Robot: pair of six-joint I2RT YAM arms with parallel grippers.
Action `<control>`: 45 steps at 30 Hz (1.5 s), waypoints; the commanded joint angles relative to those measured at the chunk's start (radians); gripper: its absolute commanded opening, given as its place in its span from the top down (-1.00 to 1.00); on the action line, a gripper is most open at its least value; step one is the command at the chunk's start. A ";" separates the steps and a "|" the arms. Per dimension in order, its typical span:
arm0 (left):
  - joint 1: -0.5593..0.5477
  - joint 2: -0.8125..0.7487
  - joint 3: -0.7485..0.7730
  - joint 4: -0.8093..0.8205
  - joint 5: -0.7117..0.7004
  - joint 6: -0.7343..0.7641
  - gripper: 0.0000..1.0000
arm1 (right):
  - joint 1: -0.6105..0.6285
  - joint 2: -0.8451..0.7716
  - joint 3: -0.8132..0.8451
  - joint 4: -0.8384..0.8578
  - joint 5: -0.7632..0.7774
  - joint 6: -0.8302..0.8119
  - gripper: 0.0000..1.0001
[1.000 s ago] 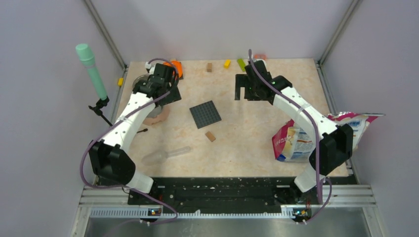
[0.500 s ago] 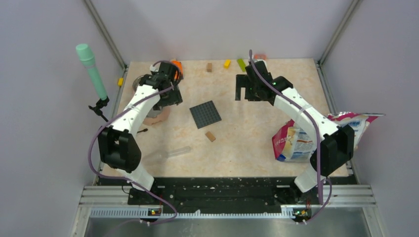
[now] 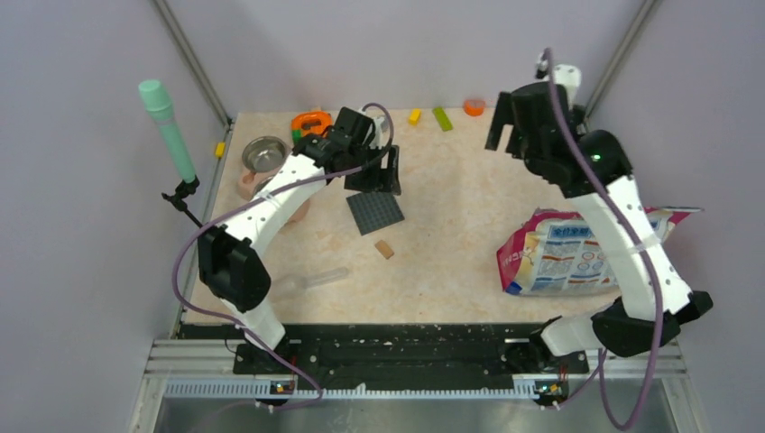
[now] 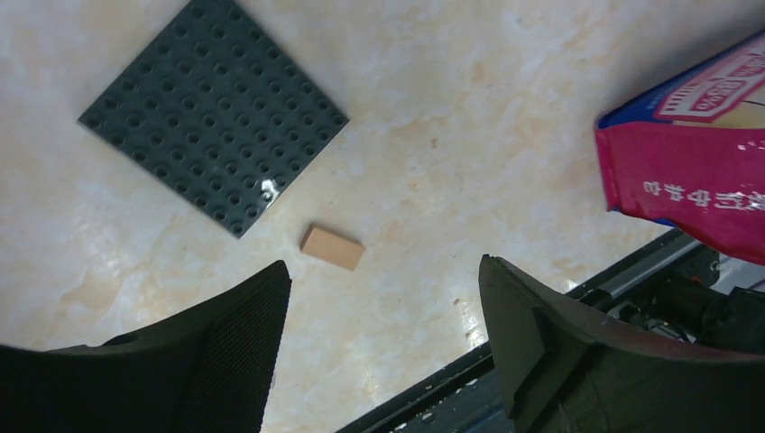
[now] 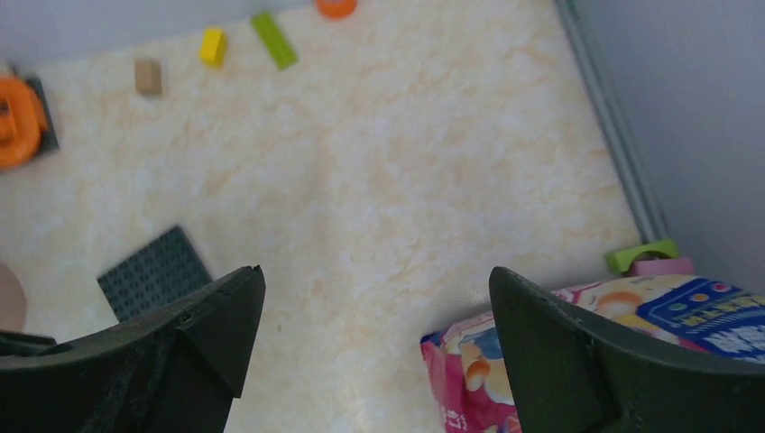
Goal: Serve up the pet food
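The pet food shows only as its pink-and-blue bag (image 3: 564, 253), lying on its side at the right edge of the table; no kibble is visible. The bag's corner appears in the left wrist view (image 4: 695, 162) and the right wrist view (image 5: 465, 370). My left gripper (image 3: 377, 180) hangs open over the back edge of the dark grey studded plate (image 3: 376, 213), holding nothing (image 4: 383, 271). My right gripper (image 3: 514, 122) is raised at the back right, open and empty (image 5: 375, 275), well apart from the bag.
A metal bowl (image 3: 264, 155) stands at the back left, beside an orange object (image 3: 311, 122). A clear scoop (image 3: 302, 284) lies front left and a tan block (image 3: 385, 249) near the plate. Yellow (image 3: 414, 115) and green (image 3: 441, 118) bricks line the back edge.
My left gripper swung right, from beside the bowl to above the studded plate. My right arm rose and moved toward the back right, uncovering more of the bag. Both stayed open.
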 commanded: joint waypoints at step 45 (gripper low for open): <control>-0.013 0.075 0.072 0.066 0.037 0.172 -0.61 | -0.476 -0.318 -0.339 -0.270 -0.090 0.477 0.14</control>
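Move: The bag of pet food stands behind and well to the right of my right hand: its middle is about 9 cm back, 20 cm right and 23 cm below, its upper edge roughly 10 cm back, 16 cm right and 9 cm below. The wooden block lies some 24 cm left, 2 cm ahead and 35 cm down, the studded plate about 26 cm left and 13 cm ahead at table height. From my left hand the bag's middle is roughly 43 cm right, 10 cm back and 7 cm lower. I swing my right hand about 15 cm right and 11 cm back, first rising some 8 cm, then sinking about twice that onto the bag's upper edge, with the wrist turning some 40 degrees clockwise. At the end my wide-open fingers close to a little over half, straddling that edge. My left hand, empty, shifts only slightly forward and right. ##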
